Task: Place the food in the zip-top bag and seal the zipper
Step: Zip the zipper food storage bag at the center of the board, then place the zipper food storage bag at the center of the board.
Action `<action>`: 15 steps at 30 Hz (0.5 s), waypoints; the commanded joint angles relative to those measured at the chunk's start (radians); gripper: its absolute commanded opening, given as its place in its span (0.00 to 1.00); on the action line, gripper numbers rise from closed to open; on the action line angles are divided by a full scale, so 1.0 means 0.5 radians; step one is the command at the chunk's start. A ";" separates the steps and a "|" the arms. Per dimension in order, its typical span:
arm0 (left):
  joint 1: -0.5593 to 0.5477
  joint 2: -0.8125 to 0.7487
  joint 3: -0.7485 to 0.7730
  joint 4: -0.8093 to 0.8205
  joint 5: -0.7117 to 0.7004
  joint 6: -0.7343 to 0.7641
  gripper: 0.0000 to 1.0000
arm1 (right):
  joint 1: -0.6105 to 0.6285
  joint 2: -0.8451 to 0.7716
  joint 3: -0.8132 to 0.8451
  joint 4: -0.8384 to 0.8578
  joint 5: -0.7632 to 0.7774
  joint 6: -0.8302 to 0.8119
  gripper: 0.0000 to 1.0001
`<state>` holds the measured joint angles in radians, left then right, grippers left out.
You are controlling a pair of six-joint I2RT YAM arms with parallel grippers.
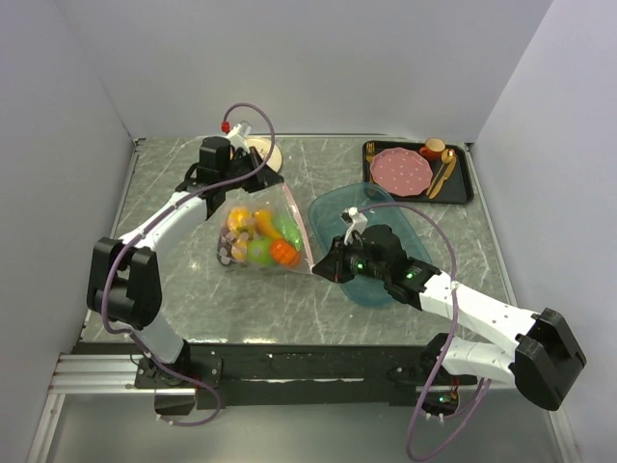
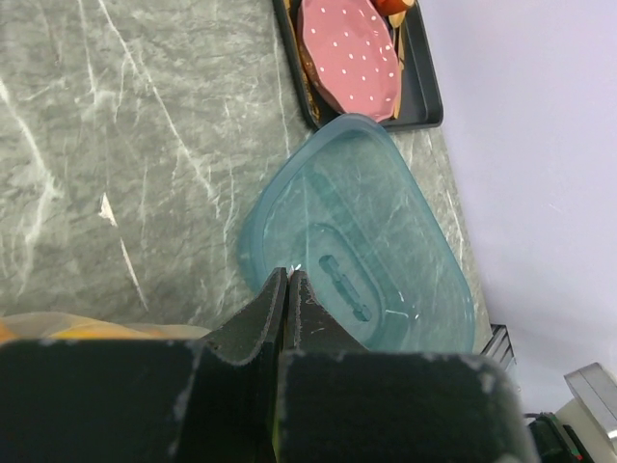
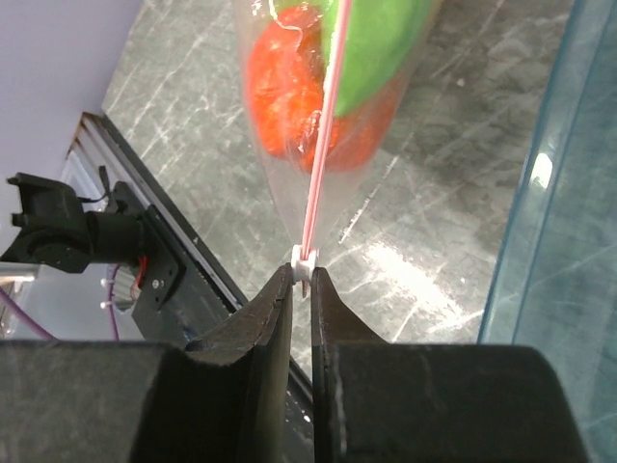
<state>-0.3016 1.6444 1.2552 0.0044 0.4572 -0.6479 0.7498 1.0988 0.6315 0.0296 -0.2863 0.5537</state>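
Observation:
The clear zip-top bag (image 1: pixel 292 206) hangs stretched between my two grippers above the table. The food (image 1: pixel 260 238) sits bunched inside it: yellow, green, orange and purple pieces. My left gripper (image 1: pixel 258 177) is shut on the bag's far corner; in the left wrist view its jaws (image 2: pixel 287 276) are pressed together with only a sliver of plastic showing. My right gripper (image 1: pixel 325 268) is shut on the white slider at the near end of the pink zipper (image 3: pixel 324 145). Behind the zipper, a red-orange tomato (image 3: pixel 284 96) and a green piece (image 3: pixel 386 43) show through the plastic.
A teal oval tray (image 1: pixel 378 280) lies right of the bag, under my right arm, and also shows in the left wrist view (image 2: pixel 386 222). A black tray (image 1: pixel 465 183) with a pink plate (image 1: pixel 402 170) stands at the back right. A beige round thing (image 1: pixel 268 150) sits behind my left gripper.

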 commanded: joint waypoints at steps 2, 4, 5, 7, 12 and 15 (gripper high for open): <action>0.045 -0.150 -0.019 0.178 -0.080 0.044 0.01 | 0.034 -0.023 0.032 -0.142 0.011 -0.015 0.02; 0.045 -0.165 -0.065 0.212 -0.034 0.038 0.01 | 0.031 -0.016 0.041 -0.151 0.017 -0.018 0.05; 0.045 -0.175 -0.081 0.218 -0.028 0.035 0.01 | 0.031 -0.007 0.050 -0.157 0.020 -0.021 0.13; 0.042 -0.190 -0.120 0.221 -0.009 0.029 0.01 | 0.031 -0.004 0.059 -0.173 0.026 -0.024 0.22; 0.042 -0.218 -0.209 0.224 0.067 0.032 0.01 | 0.031 -0.026 0.093 -0.219 0.112 -0.058 0.32; 0.033 -0.224 -0.255 0.221 0.135 0.041 0.01 | 0.034 -0.044 0.136 -0.258 0.170 -0.076 0.40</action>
<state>-0.2878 1.5814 1.1481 0.0635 0.4751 -0.6460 0.7574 1.0988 0.6365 -0.0719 -0.2504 0.5419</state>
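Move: The right gripper already has the bag's white slider pinched in its tips, about 1 cm to the left of the hand point, at the near end of the zipper. From this hand the small orange pumpkin is some 4 cm ahead, 6 cm left and 8 cm lower; the blue bin's middle is about 7 cm ahead, 13 cm right and 12 cm below. From the left gripper, which holds the zipper's far end, the slider lies roughly 20 cm back, 7 cm right and 5 cm lower. Let go of the slider with the right gripper: ease it down about 2 cm and some 1 cm to the right, rolling the wrist roughly 5 degrees, and part the fingers to about a third open as it sinks. Keep the left gripper shut on the zipper's far corner, drawing it back about 1.5 cm and a little left. ##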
